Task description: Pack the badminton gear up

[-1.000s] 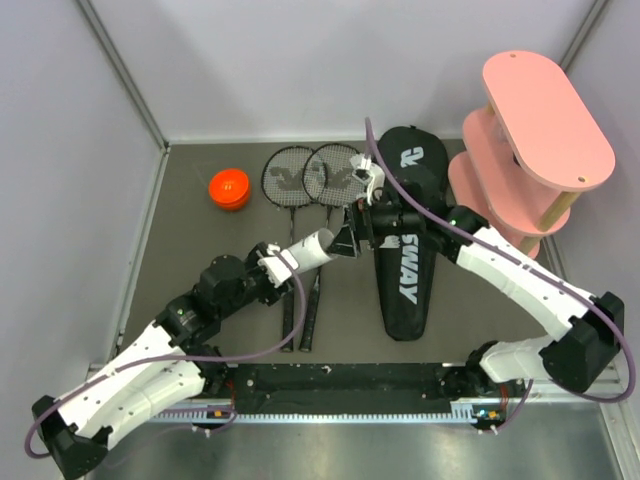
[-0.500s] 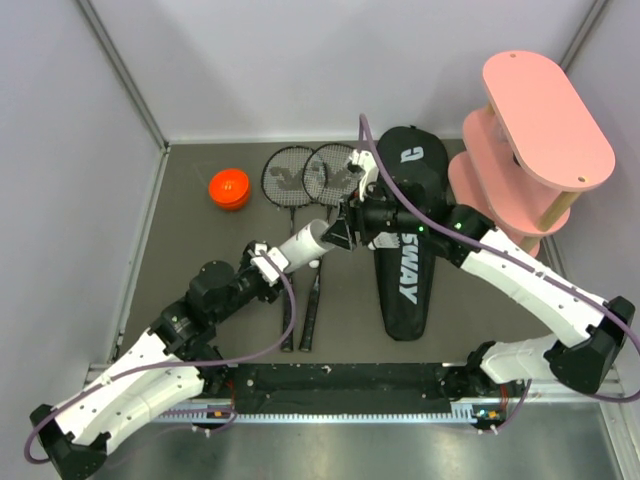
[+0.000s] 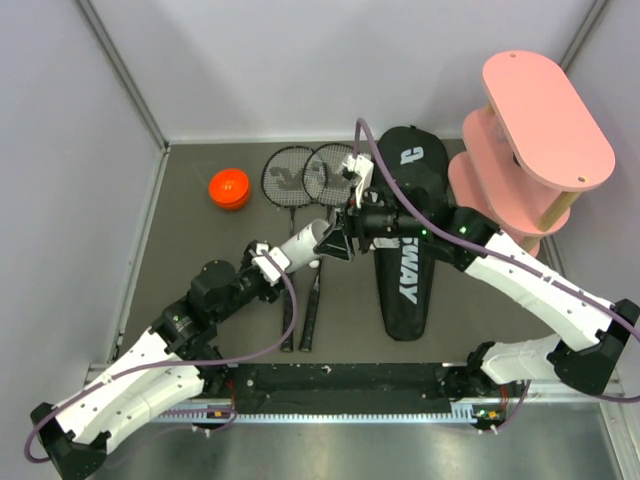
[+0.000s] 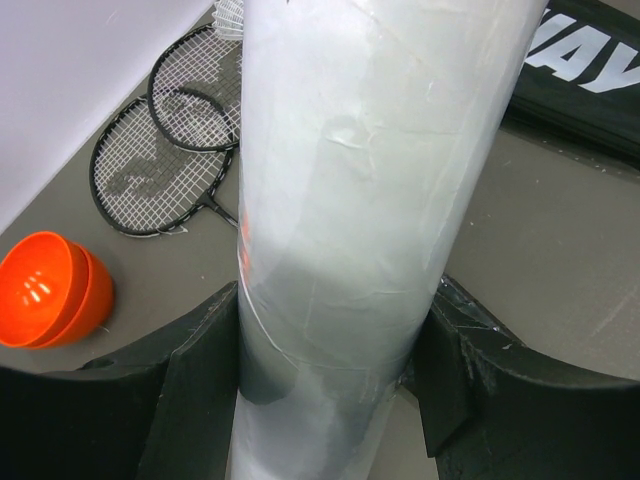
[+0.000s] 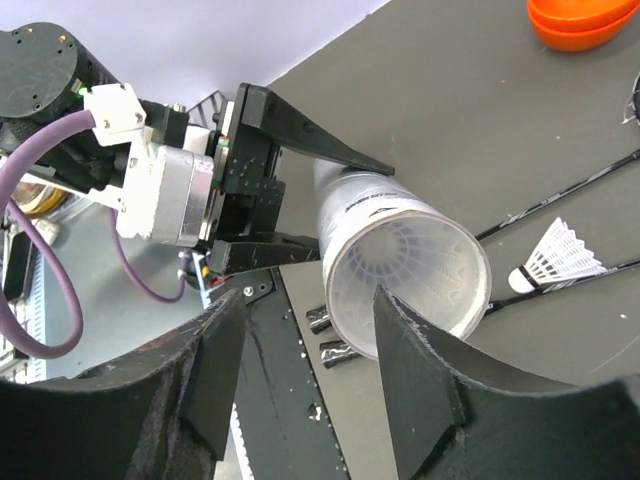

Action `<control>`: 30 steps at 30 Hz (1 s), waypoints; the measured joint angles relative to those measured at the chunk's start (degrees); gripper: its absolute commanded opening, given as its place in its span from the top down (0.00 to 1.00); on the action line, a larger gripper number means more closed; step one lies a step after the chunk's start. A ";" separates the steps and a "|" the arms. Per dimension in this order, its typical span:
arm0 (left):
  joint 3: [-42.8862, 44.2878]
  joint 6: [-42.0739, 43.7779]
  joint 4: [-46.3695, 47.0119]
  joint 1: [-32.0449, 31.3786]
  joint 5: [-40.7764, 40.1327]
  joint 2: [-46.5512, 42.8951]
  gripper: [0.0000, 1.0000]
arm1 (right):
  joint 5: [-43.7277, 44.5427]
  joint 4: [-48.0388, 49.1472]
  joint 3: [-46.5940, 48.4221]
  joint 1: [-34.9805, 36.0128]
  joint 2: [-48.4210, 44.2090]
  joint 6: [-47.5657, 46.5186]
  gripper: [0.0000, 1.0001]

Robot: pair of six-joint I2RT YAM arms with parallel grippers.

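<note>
My left gripper (image 3: 280,255) (image 4: 330,310) is shut on the long white tube (image 3: 305,240) (image 4: 370,150) and holds it slanted above the table, open mouth up and to the right. My right gripper (image 3: 338,240) (image 5: 310,295) is half open and closing at that mouth. Inside the tube (image 5: 400,270) a shuttlecock's feathers show. Another shuttlecock (image 5: 555,250) lies on the table by the racket shafts. Two black rackets (image 3: 300,178) (image 4: 165,160) lie side by side. The orange bowls sit at the back left. The black bag (image 3: 405,250) lies to the right.
A pink tiered shelf (image 3: 535,130) stands at the back right, close behind the right arm. Grey walls close in the table at the back and on both sides. A black rail (image 3: 330,385) runs along the near edge between the arm bases.
My right gripper has moved left, closer onto the tube's mouth, and its jaws have narrowed. The left arm has hardly moved, with the tube still held.
</note>
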 measured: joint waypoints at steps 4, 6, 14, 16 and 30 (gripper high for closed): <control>0.00 0.00 0.00 0.00 0.00 0.00 1.00 | -0.68 0.11 0.00 0.55 0.55 0.17 0.53; 0.00 0.00 0.00 0.00 0.00 0.00 1.00 | -0.70 0.09 0.00 0.98 1.29 0.44 0.62; 0.00 0.13 -0.42 0.02 -0.28 -0.17 1.00 | 1.31 1.51 -0.15 1.16 1.90 2.40 0.98; 0.00 0.09 -0.37 0.02 -0.28 -0.15 1.00 | 2.10 2.38 -0.52 1.16 1.86 3.04 1.00; -0.22 -1.14 0.76 -0.39 1.92 -0.68 1.00 | 7.39 6.86 -6.95 1.03 -5.11 7.74 1.00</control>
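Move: The tube's mouth, with what looks like a clear cap on it, lies about 3 cm ahead of the right hand, 3 cm to its left and 2 cm lower. On the table some 31 cm below, a shuttlecock lies about 20 cm ahead and 7 cm left, and the black racket bag some 25 cm ahead and 20 cm right. From the left hand, which holds the tube, the mouth is level ahead, roughly 11 cm right and 11 cm above. The tube's rim is taken on the side nearer the base: the right hand eases about 1 cm left and down, shuts its half-open fingers across that edge and pinches it, then draws off some 2 cm to the right and slightly up, turning about 5 degrees clockwise. The left hand keeps its grip and is tugged about 1 cm after it, right and back. ##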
